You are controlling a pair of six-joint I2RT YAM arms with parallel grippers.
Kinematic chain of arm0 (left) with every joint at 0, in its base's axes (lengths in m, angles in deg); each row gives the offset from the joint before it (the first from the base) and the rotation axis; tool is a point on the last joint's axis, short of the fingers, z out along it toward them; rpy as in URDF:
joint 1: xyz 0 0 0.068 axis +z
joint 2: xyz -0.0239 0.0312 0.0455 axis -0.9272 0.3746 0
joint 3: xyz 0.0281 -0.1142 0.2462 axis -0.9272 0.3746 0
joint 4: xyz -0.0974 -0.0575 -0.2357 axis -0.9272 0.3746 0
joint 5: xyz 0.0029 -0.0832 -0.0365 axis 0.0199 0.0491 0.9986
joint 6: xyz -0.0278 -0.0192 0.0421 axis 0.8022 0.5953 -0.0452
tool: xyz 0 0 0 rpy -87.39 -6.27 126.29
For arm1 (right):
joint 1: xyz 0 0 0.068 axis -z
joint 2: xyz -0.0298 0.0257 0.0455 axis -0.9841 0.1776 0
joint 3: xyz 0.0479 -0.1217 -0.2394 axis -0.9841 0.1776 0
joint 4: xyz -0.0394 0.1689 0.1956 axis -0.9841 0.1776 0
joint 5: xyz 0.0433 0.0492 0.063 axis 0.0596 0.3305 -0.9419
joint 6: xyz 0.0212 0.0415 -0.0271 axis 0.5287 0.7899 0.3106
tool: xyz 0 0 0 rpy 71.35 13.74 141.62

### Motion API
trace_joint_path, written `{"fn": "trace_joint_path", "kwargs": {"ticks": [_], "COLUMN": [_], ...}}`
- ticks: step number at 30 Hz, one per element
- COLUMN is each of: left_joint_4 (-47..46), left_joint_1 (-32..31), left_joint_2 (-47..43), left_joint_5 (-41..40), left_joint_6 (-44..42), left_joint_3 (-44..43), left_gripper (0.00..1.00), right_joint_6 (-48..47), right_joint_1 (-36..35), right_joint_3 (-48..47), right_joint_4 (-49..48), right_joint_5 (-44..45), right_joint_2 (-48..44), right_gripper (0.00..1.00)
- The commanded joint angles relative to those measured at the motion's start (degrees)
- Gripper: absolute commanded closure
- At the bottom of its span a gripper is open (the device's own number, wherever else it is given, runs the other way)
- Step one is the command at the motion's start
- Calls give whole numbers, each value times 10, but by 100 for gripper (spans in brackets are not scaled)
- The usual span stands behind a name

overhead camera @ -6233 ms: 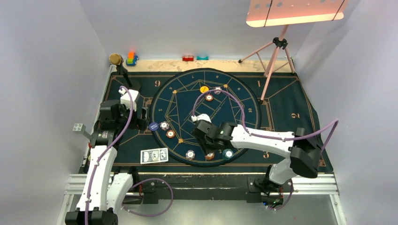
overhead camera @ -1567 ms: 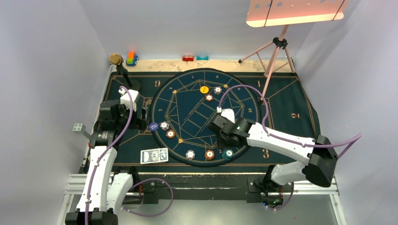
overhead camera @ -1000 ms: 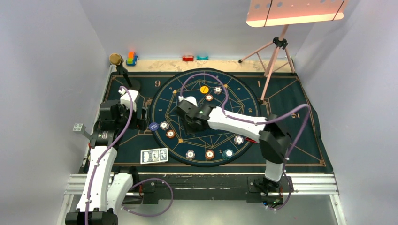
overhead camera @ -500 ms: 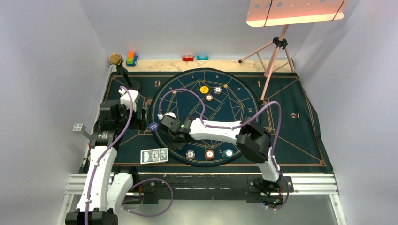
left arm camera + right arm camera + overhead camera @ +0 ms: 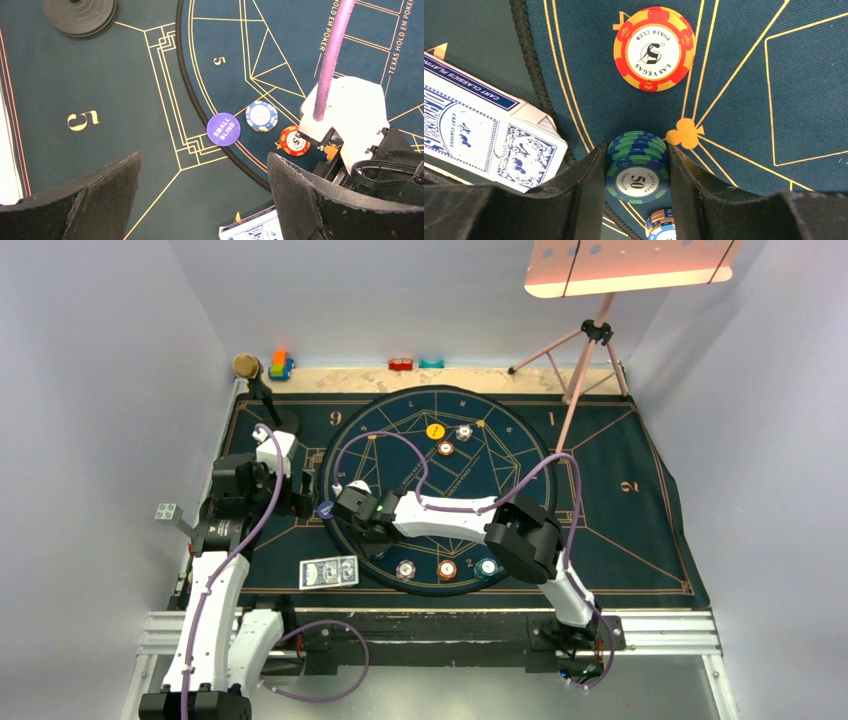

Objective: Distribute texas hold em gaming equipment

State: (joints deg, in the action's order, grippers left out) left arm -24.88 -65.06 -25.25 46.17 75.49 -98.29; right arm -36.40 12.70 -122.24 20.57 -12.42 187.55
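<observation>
My right gripper (image 5: 636,172) is shut on a short stack of green-and-blue poker chips (image 5: 637,181) marked 50, low over the round mat's left edge (image 5: 362,524). Just beyond it lies an orange-red chip (image 5: 654,49); the deck of blue-backed cards (image 5: 484,132) sits left of the fingers. In the left wrist view a white-blue chip (image 5: 261,116), the orange-red chip (image 5: 294,141) and the purple small-blind disc (image 5: 223,129) lie in a row. My left gripper (image 5: 203,190) hangs open and empty over the felt (image 5: 305,488). A yellow disc (image 5: 435,430) lies at the far side.
Three chips (image 5: 447,569) line the circle's near rim, and two more (image 5: 454,440) sit by the yellow disc. A microphone on its stand (image 5: 247,367) is at the back left. Toy blocks (image 5: 281,364) line the back edge. A pink music stand (image 5: 590,340) rises at the back right.
My right arm has swung left across the round mat with the chip stack, now covering the white and orange chips from above. The left arm has not moved.
</observation>
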Motion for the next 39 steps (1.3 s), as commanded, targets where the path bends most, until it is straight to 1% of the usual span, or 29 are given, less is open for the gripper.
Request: {"fn": "trace_joint_path", "kwargs": {"ticks": [1,5,9,15,19,23,26,31,34,39], "left_joint_4": [-17,-17,-17,-18,-16,-16,-16,-16,-16,-16], "left_joint_1": [4,5,5,4,4,4,4,4,4,4], "left_joint_2": [-7,-9,-9,-9,-9,-11,-10,-9,-9,-8], "left_joint_5": [7,8,7,8,9,8,9,9,10,10], "left_joint_6": [-8,-8,-8,-8,-8,-8,-8,-8,-8,-8], "left_joint_3": [1,1,1,2,2,2,2,1,1,1], "left_gripper": [0,0,0,0,0,0,0,0,0,0], "right_joint_6": [-7,-10,-8,-11,-16,-13,0,46,75,109], "right_joint_1": [3,3,3,7,15,23,38,90,124,149], "right_joint_3": [-23,-24,-22,-11,-19,-13,24,145,238,347], "right_joint_4": [-18,-26,-22,-19,-3,27,48,88,112,129], "right_joint_5": [21,16,15,23,30,60,81,93,92,75], "right_joint_2": [-6,4,9,-16,-46,-104,-164,-277,-339,-443], "right_gripper": [76,75,66,34,25,24,24,23,21,15]}}
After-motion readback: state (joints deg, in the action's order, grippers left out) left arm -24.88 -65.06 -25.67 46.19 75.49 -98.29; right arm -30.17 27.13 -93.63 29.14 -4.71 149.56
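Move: My right hand holds the small green chip stack right at its spot, practically on the felt. From that hand, the red-orange chips lie about 5 cm farther out and 3 cm left, the card deck some 5 cm back and 11 cm left, the white chips about 4 cm back and 6 cm right. The remaining green stack stands roughly 25 cm right and 4 cm back. My left hand has the held stack about 17 cm right, 6 cm back and 16 cm below. I keep my right hand almost still at the spot, then open its fingers to let go of the green chips. Once clear, I lift it about 12 cm while easing a little forward, then swing it quickly some 20 cm to the right, away from the deck and towards the remaining green stack, sinking a few centimetres at the end as it turns about 20 degrees clockwise, fingers open. ##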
